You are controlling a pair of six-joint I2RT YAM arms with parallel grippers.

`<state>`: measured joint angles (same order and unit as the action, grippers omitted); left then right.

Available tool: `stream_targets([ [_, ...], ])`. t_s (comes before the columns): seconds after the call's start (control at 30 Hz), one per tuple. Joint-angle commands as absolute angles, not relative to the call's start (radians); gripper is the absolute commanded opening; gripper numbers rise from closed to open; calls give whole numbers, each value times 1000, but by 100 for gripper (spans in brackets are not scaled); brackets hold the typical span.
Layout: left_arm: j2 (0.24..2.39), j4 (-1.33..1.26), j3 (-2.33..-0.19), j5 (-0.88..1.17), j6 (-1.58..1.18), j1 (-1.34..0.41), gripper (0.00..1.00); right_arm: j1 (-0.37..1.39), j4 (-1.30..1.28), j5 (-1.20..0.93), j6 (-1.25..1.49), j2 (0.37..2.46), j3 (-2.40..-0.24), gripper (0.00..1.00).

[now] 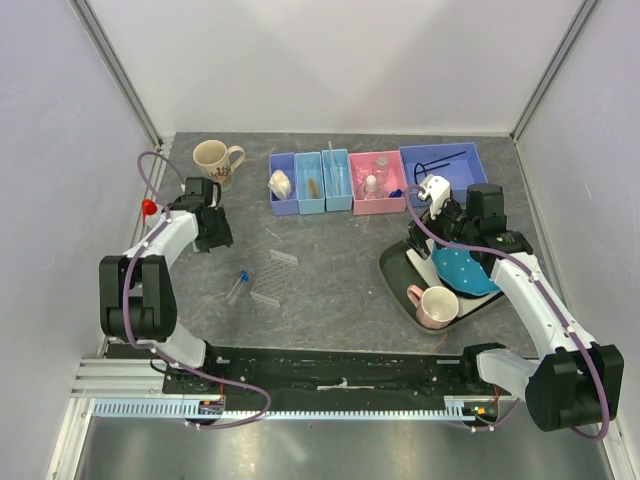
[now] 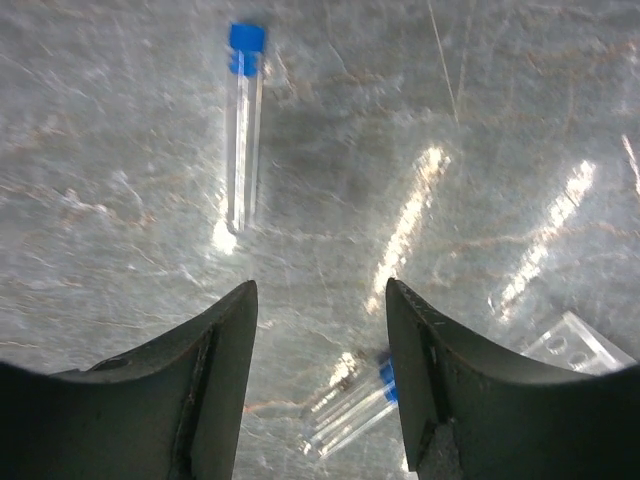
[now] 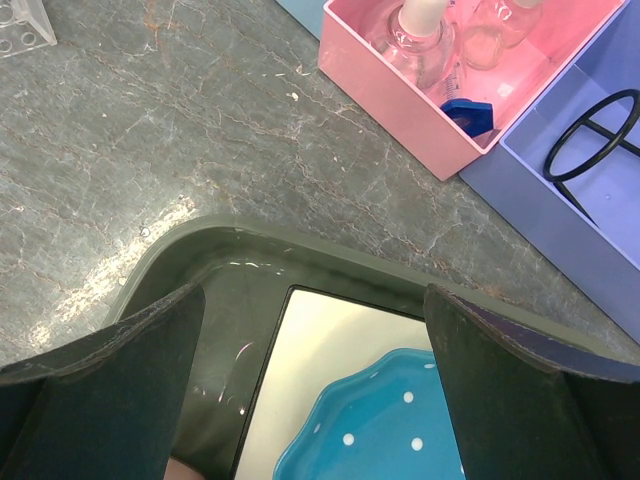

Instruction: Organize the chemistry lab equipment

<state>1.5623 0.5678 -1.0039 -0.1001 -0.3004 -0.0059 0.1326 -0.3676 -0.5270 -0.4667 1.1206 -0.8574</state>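
Observation:
A blue-capped tube (image 2: pixel 243 130) lies on the grey table ahead of my left gripper (image 2: pixel 320 290). More blue-capped tubes (image 2: pixel 350 410) lie on the table below the gap between its fingers. The jaws stand partly apart with nothing gripped. In the top view the tubes (image 1: pixel 238 287) lie beside the clear rack (image 1: pixel 275 275), with the left gripper (image 1: pixel 210 228) behind them. My right gripper (image 3: pixel 312 300) hangs open and empty over a corner of the dark tray (image 3: pixel 250 240). White-capped bottles (image 3: pixel 420 30) stand in the pink bin (image 3: pixel 400 90). The black wire ring (image 3: pixel 595 135) lies in the large blue bin (image 1: pixel 440 165).
Three narrow blue bins (image 1: pixel 310 182) stand in a row left of the pink bin (image 1: pixel 377 182). A beige mug (image 1: pixel 215 160) is at the back left. The tray (image 1: pixel 400 275) holds a blue dotted plate (image 1: pixel 465 270) and a pink mug (image 1: pixel 435 305).

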Motion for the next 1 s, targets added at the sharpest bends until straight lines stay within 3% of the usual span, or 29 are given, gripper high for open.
stream_targets([
  [0.0, 1615, 577, -1104, -221, -204, -2, 61, 127, -348, -568, -460, 1121, -853, 98],
  [0.57, 1861, 572, -1236, -299, -123, 44, 47, 129, -350, -571, -462, 1124, -851, 98],
  [0.97, 1911, 586, -1226, -204, -140, 60, 20, 129, -351, -566, -465, 1121, -851, 98],
])
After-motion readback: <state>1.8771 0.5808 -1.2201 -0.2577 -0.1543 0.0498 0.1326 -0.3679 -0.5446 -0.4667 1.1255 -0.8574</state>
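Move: The single blue-capped test tube lies on the table about 4 cm ahead of the left hand, 5 cm to its left and 4 cm below it. The white bottle stands some 12 cm to the left of that tube and 4 cm farther out. The patterned mug is roughly 18 cm beyond the tube and 4 cm to its right; the pair of tubes lies 12 cm nearer and 8 cm to its right. From the right hand, the single tube is about 55 cm left, 4 cm ahead and 15 cm lower. The lone capped tube is straddled and closed on by the left hand, which travels about 5 cm left and 4 cm forward, first rising a centimetre, then sinking to finish some 4 cm lower. The left side of the hand lifts about 10 degrees while the half-open fingers narrow around the tube's middle, below the blue cap, until the tips meet its sides. ##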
